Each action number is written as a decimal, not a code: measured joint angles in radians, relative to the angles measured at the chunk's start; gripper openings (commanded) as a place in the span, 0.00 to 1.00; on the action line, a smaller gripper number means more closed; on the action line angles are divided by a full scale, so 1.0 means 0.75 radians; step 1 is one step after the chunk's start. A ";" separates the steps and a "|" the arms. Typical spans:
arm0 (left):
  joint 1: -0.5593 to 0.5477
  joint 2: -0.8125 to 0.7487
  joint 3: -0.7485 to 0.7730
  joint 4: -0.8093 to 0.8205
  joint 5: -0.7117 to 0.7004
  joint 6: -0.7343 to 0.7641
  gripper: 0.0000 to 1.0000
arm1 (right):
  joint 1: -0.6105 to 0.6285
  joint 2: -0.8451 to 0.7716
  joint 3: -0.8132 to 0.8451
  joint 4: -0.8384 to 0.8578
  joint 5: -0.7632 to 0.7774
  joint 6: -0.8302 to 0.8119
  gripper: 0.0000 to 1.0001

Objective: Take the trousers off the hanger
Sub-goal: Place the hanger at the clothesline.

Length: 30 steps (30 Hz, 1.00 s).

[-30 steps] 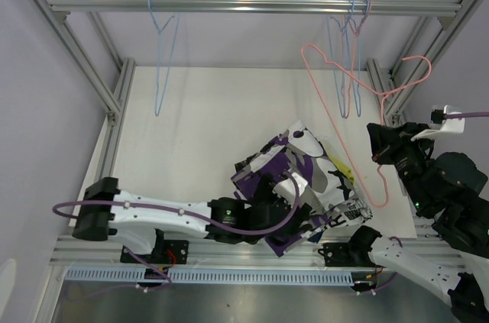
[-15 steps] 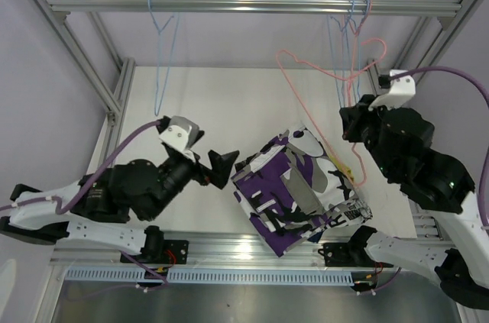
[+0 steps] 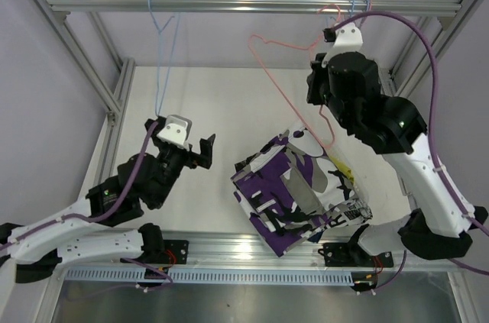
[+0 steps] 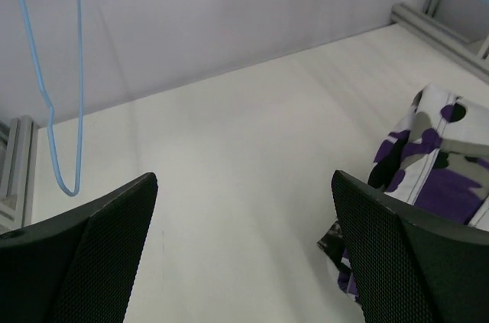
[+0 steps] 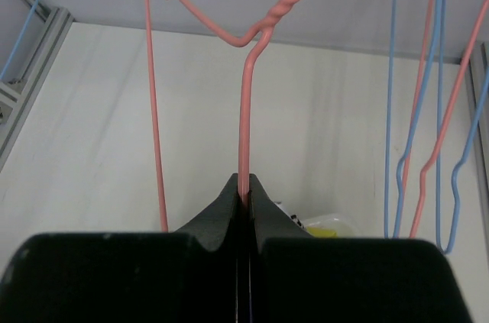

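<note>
The trousers [image 3: 294,185] lie in a heap on the table, off any hanger. A purple-white-black pair is on top, with a yellow pair [image 3: 345,174] and a black-and-white splatter pair [image 3: 345,212] showing at its right edge. My right gripper [image 3: 315,94] is raised near the top rail and shut on the wire of an empty pink hanger [image 3: 264,71]. The right wrist view shows that wire [image 5: 244,109] pinched between the closed fingertips [image 5: 244,195]. My left gripper [image 3: 205,152] hovers open to the left of the heap, with nothing between its pads [image 4: 99,247]. The purple pair [image 4: 435,163] sits at its right.
An aluminium rail [image 3: 229,4] crosses the top. One blue hanger [image 3: 164,56] hangs at its left and also shows in the left wrist view [image 4: 65,109]. Blue and pink hangers [image 3: 355,56] cluster at its right, close beside the held hanger [image 5: 439,109]. Frame posts flank the table.
My left arm has pulled back from the heap, lifting up and to the left, and stands open. My right arm has carried the pink hanger up and leftward toward the rail.
</note>
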 measured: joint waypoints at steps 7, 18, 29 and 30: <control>0.124 -0.037 -0.126 0.025 0.123 -0.036 0.99 | -0.073 0.263 0.299 -0.096 -0.058 -0.034 0.00; 0.126 -0.143 -0.164 0.046 0.168 -0.071 1.00 | -0.159 0.483 0.524 -0.225 -0.121 -0.054 0.00; 0.126 -0.157 -0.165 0.046 0.195 -0.072 0.99 | -0.180 0.484 0.604 -0.226 -0.135 -0.070 0.00; 0.126 -0.157 -0.164 0.046 0.196 -0.072 0.99 | -0.182 0.485 0.616 -0.225 -0.137 -0.073 0.00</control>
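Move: I hold the pink hanger just below its neck in my shut right fingers, hook uppermost. The clothesline's nearest stretch lies about 10 cm ahead of this hand and roughly 10 cm above it. The blue hangers already hung there are some 12 cm to the right and 9 cm ahead, the hung pink hanger about 15 cm right and 9 cm ahead, both with middles near hand height. From my empty left hand that stretch is roughly 20 cm ahead, 40 cm right and 18 cm up. I carry the pink hanger forward about 7 cm and slightly left with my right hand, taking its hook to and over the clothesline, left of the hung hangers. As the reach ends I dip some 2.5 cm with the fingers tipping a little down, then raise the hand about as much again, grip still shut. My open left hand sinks about 3 cm, then comes back up a little and waits. ##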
